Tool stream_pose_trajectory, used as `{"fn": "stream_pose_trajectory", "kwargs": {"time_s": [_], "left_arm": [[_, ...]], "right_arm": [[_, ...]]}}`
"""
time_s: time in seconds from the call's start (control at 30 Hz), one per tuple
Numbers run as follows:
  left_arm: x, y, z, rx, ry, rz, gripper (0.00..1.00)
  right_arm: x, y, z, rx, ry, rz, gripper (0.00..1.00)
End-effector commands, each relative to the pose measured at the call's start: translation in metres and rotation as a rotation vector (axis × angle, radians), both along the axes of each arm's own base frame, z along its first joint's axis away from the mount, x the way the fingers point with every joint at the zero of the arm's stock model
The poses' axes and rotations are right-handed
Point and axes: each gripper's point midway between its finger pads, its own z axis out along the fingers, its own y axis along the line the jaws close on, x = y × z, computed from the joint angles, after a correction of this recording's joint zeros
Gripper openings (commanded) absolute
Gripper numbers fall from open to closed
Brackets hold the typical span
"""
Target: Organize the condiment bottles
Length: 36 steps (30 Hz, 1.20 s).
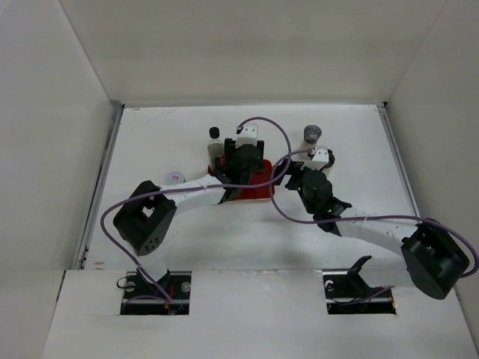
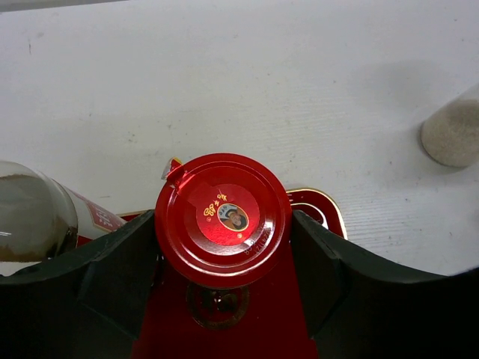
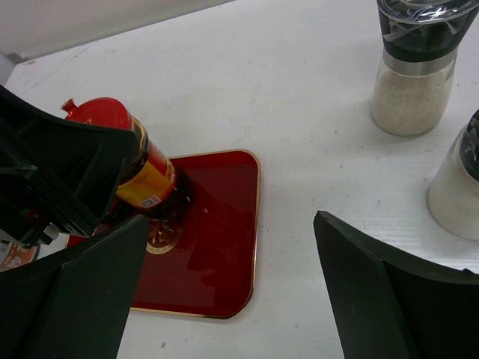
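Note:
The red-capped amber jar stands on the flat red tray, and my left gripper is shut on it, one black finger against each side below the cap. The same jar shows in the right wrist view with its base near the tray's gold emblem. My right gripper hangs open over the tray's right edge, holding nothing. A grey-topped white shaker and a second shaker stand to its right. The tall clear bottle with a black cap is at the tray's back-left corner, and the pale-lidded jar is left of the tray.
White walls enclose the table on three sides. A glass bottle with a red-and-white label sits close to my left gripper's left finger. The grey-topped shaker stands just beyond my right gripper. Purple cables loop above both arms.

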Motion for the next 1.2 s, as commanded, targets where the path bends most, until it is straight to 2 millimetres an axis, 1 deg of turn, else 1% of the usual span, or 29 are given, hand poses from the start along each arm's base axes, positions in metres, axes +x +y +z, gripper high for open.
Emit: {"fn": "stream_pose_trajectory", "kwargs": {"time_s": [0.0,0.1,0.23,0.3,0.43,0.63,0.8,0.9,0.97,1.03,1.17], "left_arm": [[0.021,-0.001,0.056,-0.131,-0.150,0.050,0.33],[0.021,0.001,0.051,-0.121,-0.142,0.057,0.40],[0.020,0.005,0.047,-0.109,-0.141,0.079,0.54],[0.019,0.005,0.048,-0.107,-0.143,0.085,0.60],[0.018,0.009,0.050,-0.106,-0.149,0.098,0.65],[0.015,0.009,0.057,-0.106,-0.162,0.097,0.79],[0.012,0.006,0.063,-0.112,-0.172,0.085,0.84],[0.006,0.000,0.073,-0.127,-0.186,0.062,0.85],[0.001,-0.004,0.086,-0.146,-0.205,0.048,0.86],[-0.005,-0.008,0.102,-0.173,-0.233,0.031,0.86],[-0.021,-0.012,0.123,-0.209,-0.267,-0.001,0.86]], "right_arm": [[0.005,0.003,0.019,0.048,-0.061,0.001,0.98],[0.004,0.003,0.020,0.051,-0.064,0.001,0.98],[0.004,0.003,0.021,0.052,-0.065,0.001,0.98],[0.004,0.003,0.022,0.054,-0.068,0.001,0.98],[0.004,0.003,0.022,0.054,-0.068,0.001,0.99],[0.003,0.003,0.023,0.055,-0.069,0.002,0.99],[0.003,0.003,0.023,0.056,-0.070,0.002,0.99],[0.003,0.003,0.024,0.058,-0.072,0.002,0.99],[0.003,0.002,0.024,0.057,-0.071,0.001,0.99],[0.003,0.002,0.024,0.057,-0.071,-0.002,0.99],[0.003,0.000,0.026,0.064,-0.077,-0.006,0.99]]}}
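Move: The left hand already holds the red-lidded jar just below its lid, its base at the tray, the jar's middle some 3 cm under the hand. The tray's centre is 3 cm back, a centimetre left and 8 cm down. Level with the hand and about 8 cm left is the tall bottle; a pepper mill stands roughly 19 cm right, 5 cm farther out. From the right hand, the jar is around 15 cm left and 5 cm ahead. The left fingers let go of the red-lidded jar on the tray, opening clearly wider after the hand has crept about 1 cm forward and left with its grip kept. The hand then climbs about 6 cm off the jar, gathering speed and easing back and right a little, while the fingertips tip up some 10 degrees. ##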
